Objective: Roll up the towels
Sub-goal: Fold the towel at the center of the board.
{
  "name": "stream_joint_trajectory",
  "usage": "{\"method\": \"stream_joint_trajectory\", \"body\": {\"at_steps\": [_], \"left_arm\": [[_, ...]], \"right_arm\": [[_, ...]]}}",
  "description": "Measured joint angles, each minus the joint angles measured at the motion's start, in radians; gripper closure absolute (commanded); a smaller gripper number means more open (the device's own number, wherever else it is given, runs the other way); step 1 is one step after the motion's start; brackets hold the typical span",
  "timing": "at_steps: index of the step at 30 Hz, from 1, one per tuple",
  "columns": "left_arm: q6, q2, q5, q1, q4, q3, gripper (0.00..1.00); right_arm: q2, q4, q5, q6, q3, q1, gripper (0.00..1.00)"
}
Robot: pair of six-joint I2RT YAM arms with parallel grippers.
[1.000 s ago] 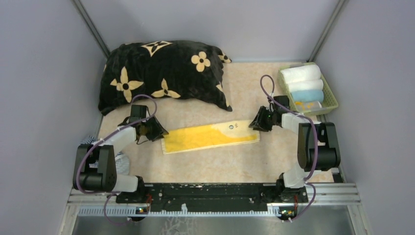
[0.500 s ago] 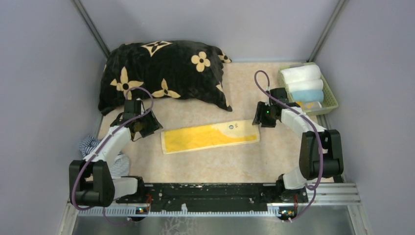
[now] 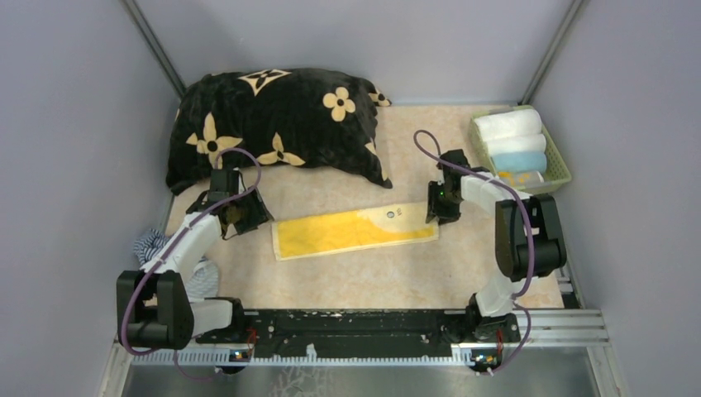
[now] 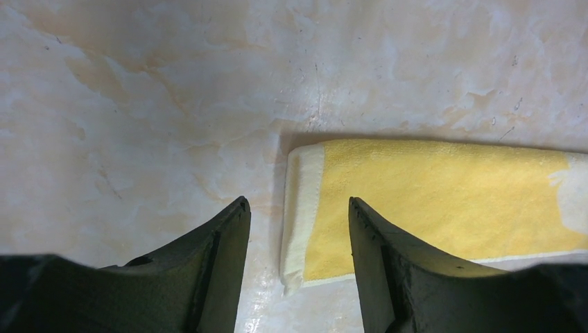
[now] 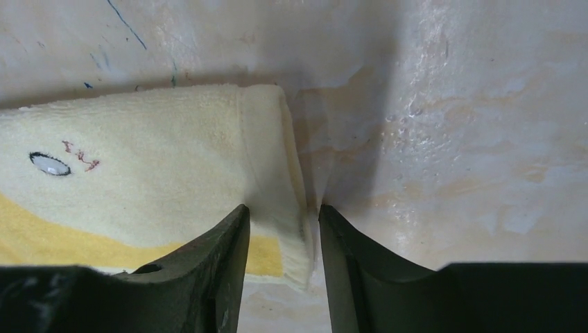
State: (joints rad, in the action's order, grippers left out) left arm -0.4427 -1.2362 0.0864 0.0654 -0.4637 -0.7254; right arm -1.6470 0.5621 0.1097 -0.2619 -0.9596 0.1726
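One yellow towel (image 3: 355, 231), folded into a long strip with a cream right end, lies flat in the middle of the table. My left gripper (image 3: 248, 217) is open at its left end; in the left wrist view (image 4: 298, 202) the cream hem of the towel (image 4: 430, 201) lies between the spread fingers. My right gripper (image 3: 436, 211) is open at the right end. In the right wrist view (image 5: 283, 208) one finger rests over the towel (image 5: 152, 159) and the other stands on bare table just past its edge.
A green basket (image 3: 564, 179) at the back right holds rolled towels, among them white (image 3: 507, 124) and light blue (image 3: 519, 161). A big black flowered cushion (image 3: 273, 124) fills the back left. A striped cloth (image 3: 149, 244) lies by the left arm.
The left arm drew back a little from the towel's left end. The right wrist turned and came in over the towel's right end. The towel has not moved.
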Motion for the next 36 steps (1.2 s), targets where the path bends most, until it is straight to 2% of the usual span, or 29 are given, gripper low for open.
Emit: {"method": "stream_joint_trajectory", "body": {"at_steps": [11,16,21,28,36], "left_arm": [[0.020,0.000,0.000,0.000,-0.007,0.000,0.39],[0.021,0.000,0.004,0.000,-0.008,0.000,0.39],[0.021,0.000,0.011,0.000,-0.012,0.000,0.40],[0.021,0.024,0.045,0.000,-0.026,0.000,0.38],[-0.003,0.031,0.183,0.001,-0.008,0.029,0.34]], "right_arm": [[-0.092,0.113,-0.126,-0.013,-0.105,0.062,0.69],[-0.135,0.160,-0.143,-0.013,-0.143,0.069,0.80],[-0.162,0.183,-0.134,-0.020,-0.167,0.074,1.00],[-0.158,0.213,-0.143,-0.031,-0.189,0.047,1.00],[-0.116,0.306,-0.378,-0.027,-0.202,-0.097,1.00]]}}
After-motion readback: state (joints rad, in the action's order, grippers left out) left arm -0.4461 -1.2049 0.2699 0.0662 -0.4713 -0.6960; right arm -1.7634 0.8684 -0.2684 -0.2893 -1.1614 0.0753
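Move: The towel's right end edge lies right at the right hand, between its parted fingers and roughly 1 cm below. The towel's middle is about 20 cm to that hand's left and 2 cm nearer. The basket stands some 20 cm to its right and 16 cm farther out, and the pillow's near corner is about 12 cm left and 9 cm ahead. From the left hand the right end edge is some 42 cm to the right, level with it and about 6 cm below. Down about 1 cm onto the towel's right end goes the right hand, its half-open fingers shutting on the edge and pinching the cloth. It then pulls quickly to the right some 9 cm, rising a little late on, while the wrist rolls so the fingertips swing to the right by about 20 degrees. Late in the pull the open, empty left hand drifts about 3 cm right and slightly back. ##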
